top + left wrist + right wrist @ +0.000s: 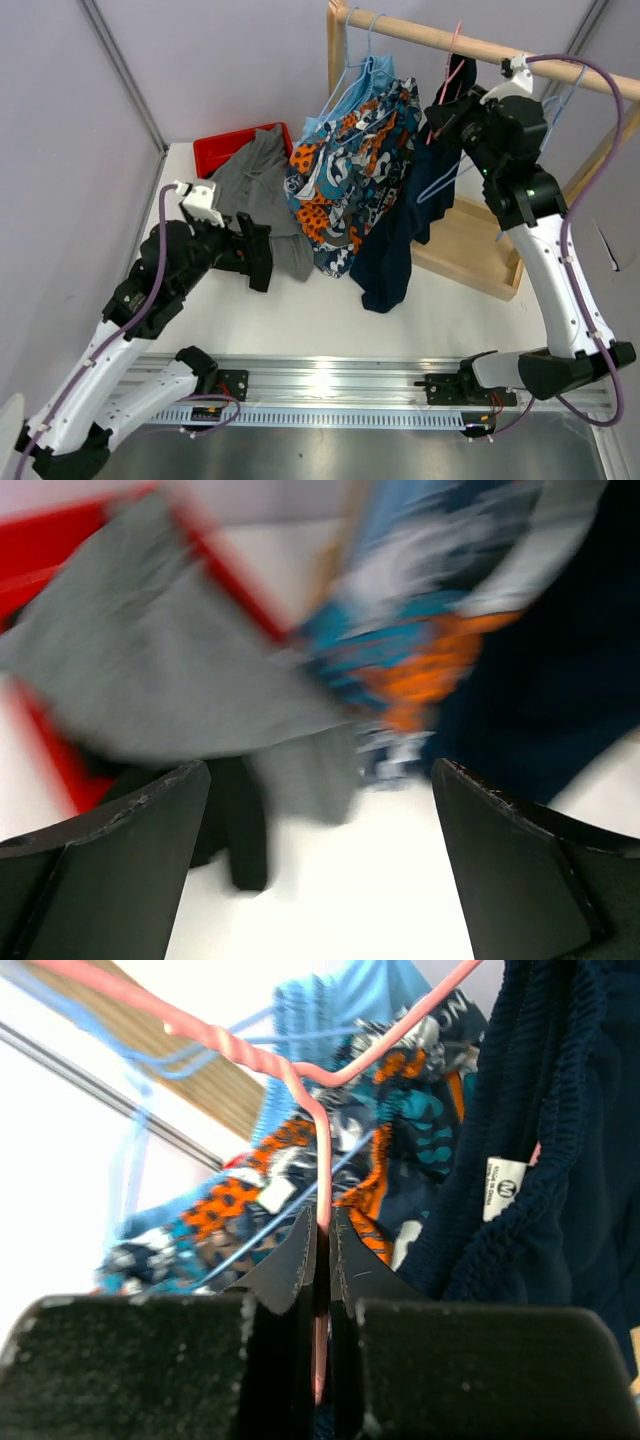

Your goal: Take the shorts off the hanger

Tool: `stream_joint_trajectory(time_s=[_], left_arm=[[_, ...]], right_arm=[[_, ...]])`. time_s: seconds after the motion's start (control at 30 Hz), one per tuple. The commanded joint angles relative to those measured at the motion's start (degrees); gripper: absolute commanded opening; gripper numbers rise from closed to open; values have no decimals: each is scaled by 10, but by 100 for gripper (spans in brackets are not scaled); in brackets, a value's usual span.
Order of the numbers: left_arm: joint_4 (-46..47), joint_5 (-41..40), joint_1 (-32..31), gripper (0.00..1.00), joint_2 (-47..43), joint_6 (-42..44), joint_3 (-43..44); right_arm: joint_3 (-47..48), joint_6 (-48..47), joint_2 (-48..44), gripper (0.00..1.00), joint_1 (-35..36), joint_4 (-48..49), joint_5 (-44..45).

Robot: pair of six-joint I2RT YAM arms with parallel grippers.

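Navy shorts (392, 240) hang from a pink hanger (452, 52) on the wooden rail (480, 45). My right gripper (445, 112) is shut on the pink hanger's wire (322, 1220), with the navy waistband (540, 1160) to its right. Patterned orange, blue and white shorts (350, 170) and light blue shorts (352, 88) hang on a blue hanger (368, 35) to the left. Grey shorts (258, 185) lie over the red bin. My left gripper (262, 255) is open and empty, well above the table, facing the grey shorts (170, 670) and patterned shorts (420, 630).
A red bin (228, 150) sits at the back left under the grey shorts. The wooden rack's base (475, 245) and post (338, 45) stand at the back right. Another blue hanger (565, 95) hangs behind my right arm.
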Motion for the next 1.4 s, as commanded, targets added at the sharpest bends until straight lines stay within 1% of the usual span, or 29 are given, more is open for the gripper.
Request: stream_joint_trajectory(time_s=[0.0,0.03,0.07,0.1,0.13,0.2,0.23,0.33,0.43,0.5,0.63,0.77,0.8,0.83,0.87,0.9,0.93,1.0,1.03,1.07,1.1,1.13,1.2,1.23,1.27,1.3,1.33,1.37], left_arm=[[75,49,-83,99,29,-3,90],[85,49,-134,99,45,1,99],[98,50,-160,99,82,8,120],[107,69,-201,99,100,10,142],[121,86,-218,99,117,10,148],[179,120,-250,99,161,8,162],[199,125,-281,99,175,8,163],[238,127,-314,99,246,15,192],[269,159,-329,99,309,3,224],[295,182,-337,99,330,-7,230],[334,181,-362,99,365,-13,230],[358,146,-365,99,385,-14,230],[363,116,-366,96,388,-16,227],[370,104,-366,90,391,-15,226],[377,96,-366,78,398,-13,230],[378,78,-366,71,403,-12,230],[380,74,-365,56,407,-11,233],[382,71,-366,39,417,-11,241],[385,69,-366,24,419,-12,238],[393,68,-366,15,420,-12,235],[394,64,-368,10,419,-12,230],[394,51,-370,0,417,-12,222],[398,49,-376,0,401,-12,208],[400,45,-389,0,393,-10,177],[406,32,-399,0,383,-8,166],[407,25,-422,0,361,-7,154],[410,16,-437,0,349,-8,111],[413,-9,-454,0,337,-9,96]], right_arm=[[82,-3,-65,0,10,58,2],[86,2,-75,0,12,57,1],[87,6,-80,0,14,59,-5],[86,14,-86,0,16,61,-6],[84,18,-90,0,18,63,-6],[82,25,-99,0,25,59,-8],[80,27,-101,0,26,58,-11],[74,41,-109,0,31,51,-18],[56,59,-123,0,37,58,-17],[47,64,-131,0,42,61,-18],[40,65,-139,0,45,58,-18],[33,72,-150,0,46,53,-18],[30,73,-153,0,47,54,-17],[21,77,-161,0,47,58,-18],[17,78,-165,0,47,58,-18],[15,78,-167,0,47,57,-14],[11,80,-170,0,47,54,-13],[7,83,-174,0,47,52,-12],[5,86,-174,0,46,51,-12],[2,87,-177,0,47,51,-11],[-1,88,-178,0,46,51,-11],[-3,89,-179,0,46,53,-9],[-5,87,-180,0,47,54,-5],[-3,85,-179,0,46,52,0],[2,78,-177,0,47,51,3],[6,74,-172,0,47,50,7],[9,71,-169,0,47,44,9],[16,66,-166,0,46,43,17]])
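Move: The navy shorts on the pink hanger hang some 32 cm to the left gripper's right and about 8 cm farther out, roughly level with it. The patterned shorts hang about 10 cm to the left of them and 6 cm beyond. The right gripper already pinches the pink hanger's wire; from it the navy shorts' middle is about 16 cm below, 4 cm back and 3 cm left, and the rail about 12 cm ahead, 8 cm up and 2 cm right. Swing the open left gripper about 33 cm right and some 8 cm back, arching up and over and turning about 45 degrees clockwise, then shut it on the lower part of the navy shorts and start drawing back and down. Meanwhile keep the right fingers on the pink hanger and bring it back about 11 cm and up 7, rolling slightly. ##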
